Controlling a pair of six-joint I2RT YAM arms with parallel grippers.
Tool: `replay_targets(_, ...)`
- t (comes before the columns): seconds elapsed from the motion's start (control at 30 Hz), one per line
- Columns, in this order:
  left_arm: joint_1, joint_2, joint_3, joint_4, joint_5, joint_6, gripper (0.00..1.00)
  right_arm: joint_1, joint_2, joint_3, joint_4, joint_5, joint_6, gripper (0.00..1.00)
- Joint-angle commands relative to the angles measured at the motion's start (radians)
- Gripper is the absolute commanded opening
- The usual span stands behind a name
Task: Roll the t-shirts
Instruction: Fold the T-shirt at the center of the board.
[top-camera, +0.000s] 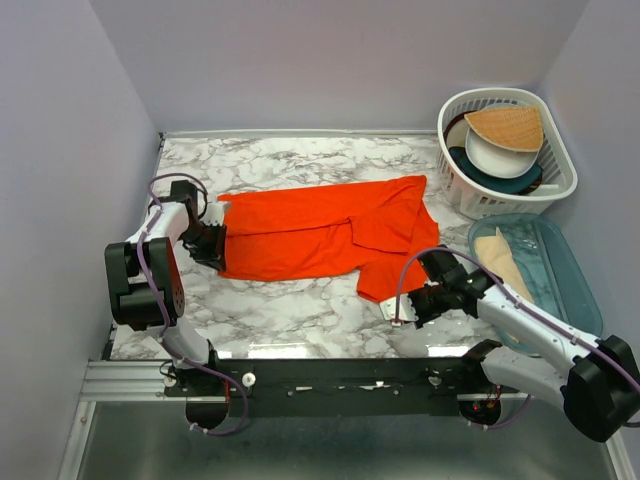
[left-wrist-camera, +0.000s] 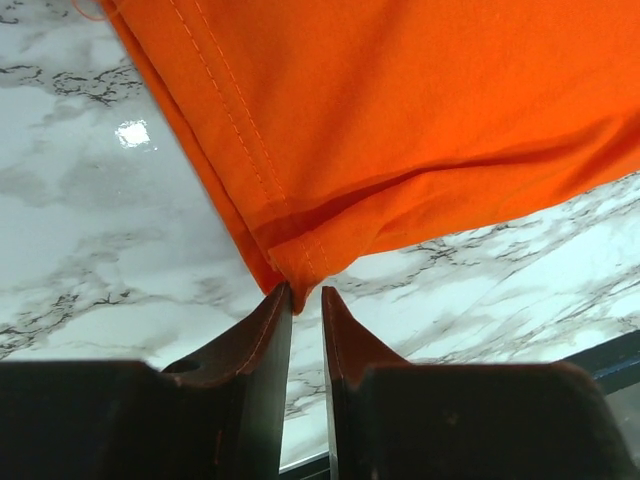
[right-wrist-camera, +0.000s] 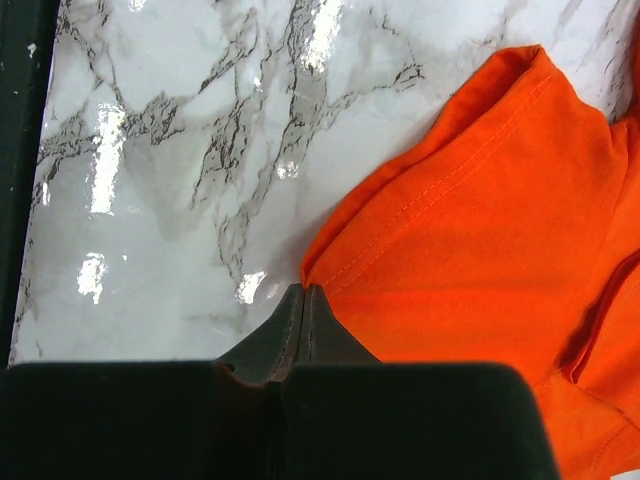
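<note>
An orange-red t-shirt (top-camera: 310, 235) lies spread flat across the middle of the marble table, with a sleeve folded over at its right. My left gripper (top-camera: 214, 248) is at the shirt's left edge. In the left wrist view its jaws (left-wrist-camera: 305, 292) stand a narrow gap apart, and a hemmed corner of the shirt (left-wrist-camera: 420, 110) dips between the tips against one finger. My right gripper (top-camera: 397, 304) is at the shirt's near right corner. In the right wrist view its jaws (right-wrist-camera: 305, 290) are pressed together on the hem edge of the shirt (right-wrist-camera: 480, 250).
A white laundry basket (top-camera: 562, 182) with dishes stands at the back right. A teal bin (top-camera: 585, 295) holding a beige cloth sits at the right, close to my right arm. Walls close in the left, back and right; a metal rail runs along the front edge.
</note>
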Motion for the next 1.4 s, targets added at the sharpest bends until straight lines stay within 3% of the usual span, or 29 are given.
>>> replay_targets(0.0, 0.007, 0.014, 0.021, -0.02, 0.05, 0.003, 0.27, 0.007, 0.016, -0.01, 0.017, 0.011, 0.032, 0.03)
replay_targets(0.13, 0.007, 0.018, 0.022, -0.008, 0.039, 0.0, 0.26, 0.008, 0.019, -0.008, 0.024, 0.014, 0.041, 0.03)
replay_targets(0.27, 0.007, 0.008, 0.022, -0.012, 0.015, 0.003, 0.01, 0.007, 0.0, 0.016, 0.029, 0.029, 0.116, 0.01)
replay_targets(0.3, 0.009, -0.002, 0.019, -0.014, 0.007, 0.015, 0.0, 0.005, -0.007, 0.022, 0.029, 0.032, 0.131, 0.01)
replay_targets(0.43, 0.019, -0.077, -0.026, -0.017, -0.022, 0.053, 0.0, 0.005, -0.092, 0.068, 0.006, 0.051, 0.239, 0.01)
replay_targets(0.67, 0.062, -0.176, -0.114, 0.006, -0.015, 0.09, 0.0, 0.002, -0.28, 0.116, 0.014, 0.211, 0.493, 0.01)
replay_targets(0.87, 0.102, -0.192, -0.102, -0.031, 0.002, 0.127, 0.0, 0.001, -0.369, 0.1, 0.023, 0.314, 0.542, 0.01)
replay_targets(1.37, 0.107, -0.011, 0.073, -0.088, 0.05, 0.124, 0.0, -0.03, -0.241, 0.185, 0.25, 0.382, 0.584, 0.01)
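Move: The left hand's slightly open fingers straddle the T-shirt's near left corner, about 1 cm below; the far left corner is some 16 cm straight ahead. The right hand already pinches the near sleeve's right corner; the shirt's folded flap, where it should go, lies about 20 cm ahead and 6 cm left, with the blue tray 11 cm ahead and 28 cm right. Right hand lifts the held sleeve about 11 cm, forward and clockwise; left pinches the corner, drawing it leftward. ##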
